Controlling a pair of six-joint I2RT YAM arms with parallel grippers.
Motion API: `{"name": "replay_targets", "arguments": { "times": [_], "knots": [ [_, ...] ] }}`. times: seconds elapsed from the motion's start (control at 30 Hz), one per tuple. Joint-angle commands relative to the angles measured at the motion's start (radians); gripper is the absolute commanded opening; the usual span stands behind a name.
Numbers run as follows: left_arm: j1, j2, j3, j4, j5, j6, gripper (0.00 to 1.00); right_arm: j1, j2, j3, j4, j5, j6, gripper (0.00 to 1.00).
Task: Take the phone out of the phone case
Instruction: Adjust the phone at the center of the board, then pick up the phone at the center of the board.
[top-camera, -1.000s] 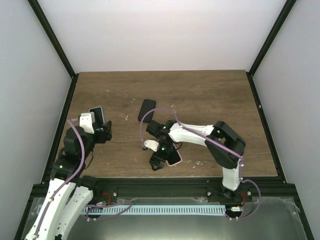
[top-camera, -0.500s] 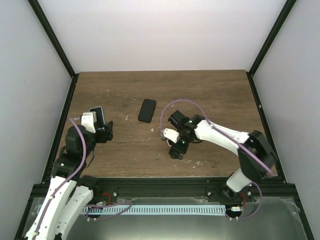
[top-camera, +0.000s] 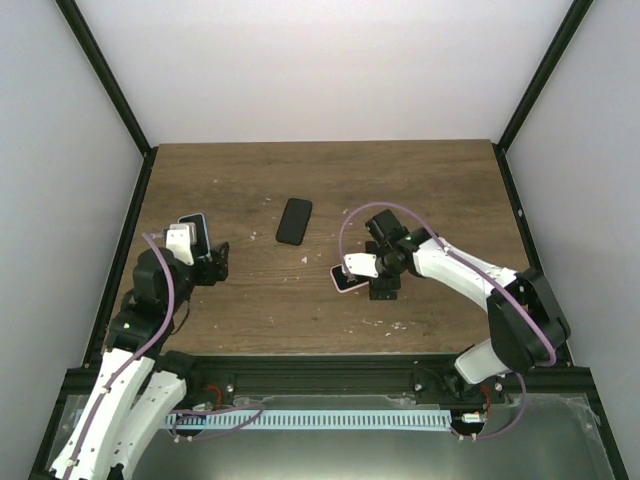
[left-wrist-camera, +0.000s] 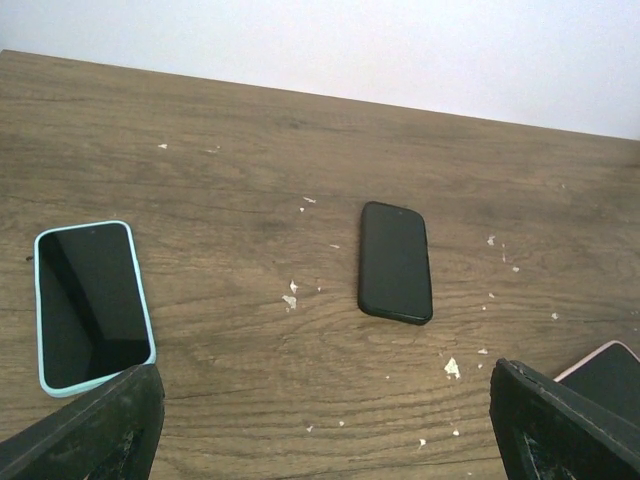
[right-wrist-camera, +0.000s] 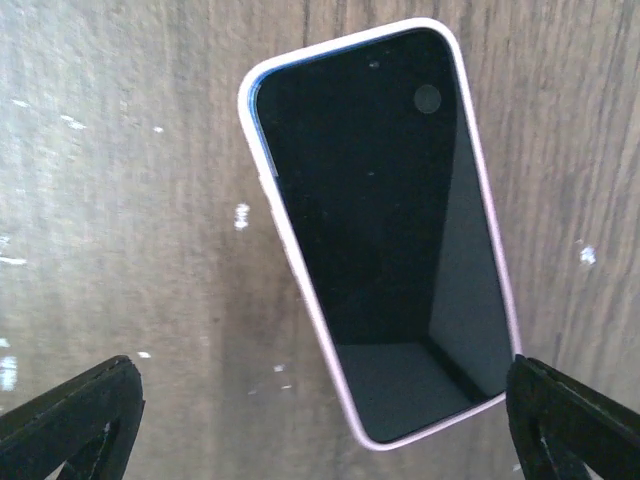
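Note:
A phone in a pink case (right-wrist-camera: 380, 230) lies flat and screen up on the wooden table (top-camera: 430, 190). My right gripper (right-wrist-camera: 320, 430) hovers over its near end, open, with a fingertip on each side and neither touching it. From above, the pink-cased phone (top-camera: 343, 283) pokes out to the left from under the right gripper (top-camera: 374, 274). My left gripper (left-wrist-camera: 330, 440) is open over bare wood at the table's left side, holding nothing; in the top view the left gripper (top-camera: 212, 258) sits by the left edge.
A phone in a light blue case (left-wrist-camera: 93, 305) lies just left of the left gripper, partly hidden by the wrist from above (top-camera: 196, 226). A black phone-shaped slab (top-camera: 294, 221) lies mid-table (left-wrist-camera: 395, 262). White flecks dot the wood. Black frame rails border the table.
My right arm has swung right and away from the front edge. The pink-cased phone now lies farther back, and the right jaws stand slightly wider. The left arm has barely moved.

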Motion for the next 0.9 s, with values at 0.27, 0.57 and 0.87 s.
{"name": "replay_targets", "arguments": {
  "times": [0.27, 0.57, 0.87],
  "knots": [
    [0.001, 0.000, -0.009, 0.013, 0.019, 0.002, 0.90, -0.046, 0.253, 0.227, -0.062, -0.026, -0.286, 1.00],
    [0.001, -0.003, -0.011, 0.015, 0.023, 0.003, 0.90, -0.046, 0.375, 0.278, -0.113, 0.034, -0.267, 1.00],
    [0.001, -0.004, -0.012, 0.016, 0.029, 0.005, 0.90, -0.047, 0.429, 0.263, -0.171, 0.013, -0.197, 0.94]
  ]
}}
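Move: The pink-rimmed phone lies flat, its long side running mostly left-right, its middle about 4 cm ahead of the open right hand, 4 cm to its left and 6 cm below. The black phone is roughly 15 cm farther out than the pink one and 18 cm to its left; some pale flecks lie about 9 cm back from the right hand and 1 cm to its right. From the left hand, the pink phone is about 6 cm ahead, 35 cm to the right and 22 cm down. The right hand sweeps forward about 5 cm over the pink-rimmed phone, already sinking, and turns some 10 degrees counter-clockwise so that its wide-open fingers line up across the phone's width. It then drops more steeply, some 5 cm lower in all, easing back about a centimetre as the wrist straightens to point nearly straight down, until the fingers straddle the two long edges a little to the right of the phone's middle and just begin to close on them. ##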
